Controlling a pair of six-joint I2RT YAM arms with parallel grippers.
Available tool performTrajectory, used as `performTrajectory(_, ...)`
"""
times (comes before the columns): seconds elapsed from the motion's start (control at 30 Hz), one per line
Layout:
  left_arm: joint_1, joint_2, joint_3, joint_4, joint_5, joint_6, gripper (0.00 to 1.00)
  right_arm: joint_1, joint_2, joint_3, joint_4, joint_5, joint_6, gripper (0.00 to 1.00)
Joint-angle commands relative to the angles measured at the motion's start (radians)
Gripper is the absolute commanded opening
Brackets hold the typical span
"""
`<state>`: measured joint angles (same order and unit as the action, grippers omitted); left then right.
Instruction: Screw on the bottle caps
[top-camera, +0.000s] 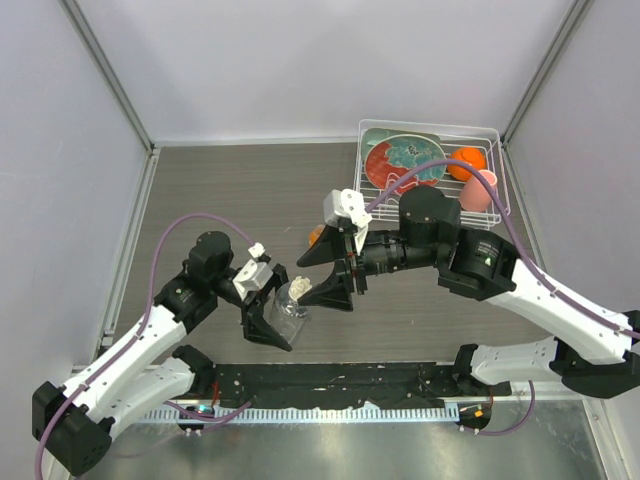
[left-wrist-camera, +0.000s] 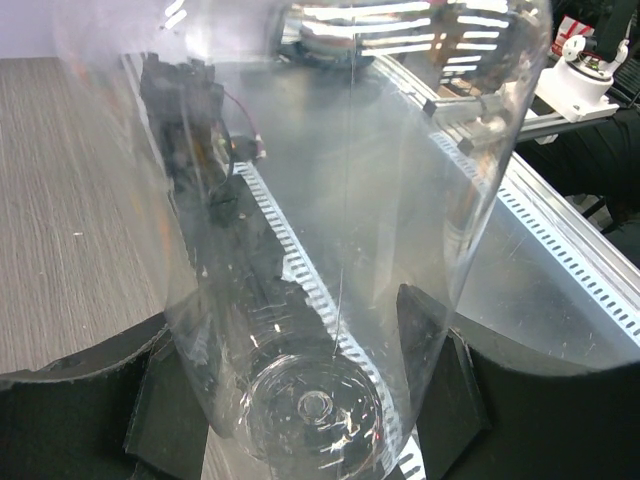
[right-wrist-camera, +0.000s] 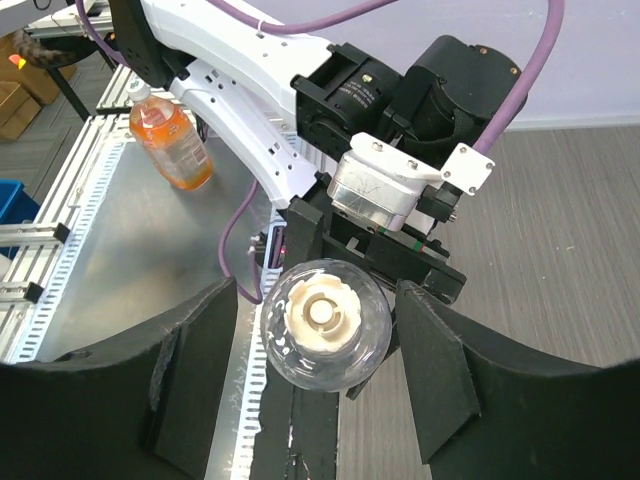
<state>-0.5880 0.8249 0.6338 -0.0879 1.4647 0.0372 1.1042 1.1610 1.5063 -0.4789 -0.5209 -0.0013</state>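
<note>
The clear bottle (top-camera: 290, 312) is held upright-tilted near the table's front middle by my left gripper (top-camera: 275, 305), which is shut on its body. It fills the left wrist view (left-wrist-camera: 330, 200) between the fingers of my left gripper (left-wrist-camera: 305, 400). The cream-white cap (top-camera: 299, 289) sits on its neck and shows end-on in the right wrist view (right-wrist-camera: 322, 312). My right gripper (top-camera: 305, 280) is open, its jaws on either side of the cap and apart from it in the right wrist view (right-wrist-camera: 318, 335). A small orange thing (top-camera: 316, 236) shows behind the right gripper, mostly hidden.
A white wire rack (top-camera: 500, 140) at the back right holds a patterned plate (top-camera: 400, 160), an orange bowl (top-camera: 466, 163) and a pink cup (top-camera: 478, 190). An orange drink bottle (right-wrist-camera: 170, 135) stands on the metal bench beyond the table's front edge.
</note>
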Motion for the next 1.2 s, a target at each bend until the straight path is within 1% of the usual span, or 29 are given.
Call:
performTrajectory(0.0, -0.003, -0.001, 0.04, 0.022, 0.089, -0.016, 0.07, 0.002, 0.009, 0.009, 0.04, -0.036, -0.026, 0.69)
performTrajectory(0.2, -0.001, -0.004, 0.046, 0.022, 0.089, -0.022, 0.06, 0.002, 0.012, -0.001, 0.04, -0.041, -0.026, 0.65)
performTrajectory(0.33, -0.001, -0.007, 0.053, 0.024, 0.085, -0.022, 0.06, 0.002, 0.011, -0.008, 0.042, -0.047, -0.022, 0.59)
performTrajectory(0.47, -0.003, -0.01, 0.061, 0.025, 0.083, -0.025, 0.06, 0.0, 0.009, -0.021, 0.043, -0.048, -0.013, 0.57)
performTrajectory(0.57, -0.001, -0.01, 0.063, 0.028, 0.079, -0.025, 0.06, 0.002, 0.006, -0.029, 0.052, -0.05, -0.009, 0.54)
performTrajectory(0.67, -0.001, -0.013, 0.063, 0.027, 0.074, -0.025, 0.05, 0.002, 0.008, -0.031, 0.051, -0.054, -0.006, 0.48)
performTrajectory(0.7, -0.001, -0.013, 0.063, 0.03, 0.072, -0.023, 0.06, 0.002, 0.008, -0.031, 0.052, -0.053, -0.005, 0.42)
performTrajectory(0.77, -0.003, -0.015, 0.061, 0.03, 0.069, -0.025, 0.05, 0.0, 0.008, -0.034, 0.051, -0.053, -0.005, 0.36)
performTrajectory(0.8, -0.001, -0.015, 0.06, 0.031, 0.068, -0.026, 0.05, 0.002, 0.003, -0.035, 0.051, -0.053, -0.003, 0.3)
performTrajectory(0.87, -0.001, -0.018, 0.056, 0.031, 0.06, -0.025, 0.05, 0.002, 0.002, -0.038, 0.054, -0.053, 0.0, 0.25)
performTrajectory(0.9, -0.001, -0.018, 0.052, 0.033, 0.056, -0.026, 0.05, 0.002, 0.003, -0.043, 0.056, -0.054, 0.0, 0.19)
performTrajectory(0.97, -0.001, -0.02, 0.047, 0.042, 0.034, -0.025, 0.04, 0.002, 0.005, -0.046, 0.057, -0.051, 0.0, 0.14)
performTrajectory(1.0, -0.001, -0.021, 0.047, 0.045, 0.023, -0.025, 0.04, 0.002, 0.005, -0.053, 0.059, -0.028, 0.0, 0.1)
performTrajectory(1.07, -0.001, -0.024, 0.05, 0.051, -0.001, -0.016, 0.04, 0.0, 0.006, -0.066, 0.056, 0.011, 0.037, 0.06)
performTrajectory(1.1, -0.001, -0.024, 0.052, 0.053, -0.039, -0.008, 0.04, 0.002, 0.006, -0.073, 0.053, 0.063, 0.046, 0.03)
performTrajectory(1.17, -0.001, -0.027, 0.052, 0.059, -0.098, 0.012, 0.04, 0.002, 0.014, -0.078, 0.034, 0.134, 0.075, 0.01)
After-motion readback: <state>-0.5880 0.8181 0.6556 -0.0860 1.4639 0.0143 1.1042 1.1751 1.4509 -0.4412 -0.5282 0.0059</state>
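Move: The white bottle cap, already sitting on the clear bottle's mouth, is about 2 cm to the left of the right hand and 3 cm below it, neither ahead nor back. The bottle's middle lies some 10 cm below that hand, 3 cm to its left and 1 cm back. The orange bottle stands about 20 cm ahead, 3 cm to the right and 33 cm below. From the left hand, which already holds the clear bottle, the cap is roughly 10 cm up, 3 cm right and 1 cm ahead. The cap is approached from above and from its right by the right hand, which sinks about 2 cm and edges 1 cm to its left, its level fingers reaching across the top of the bottle. Those fingers close from wide open to about half that gap, pinching the cap's front and back sides, with hardly any wrist turn. The left hand keeps hold of the bottle and raises it about 1 cm. ##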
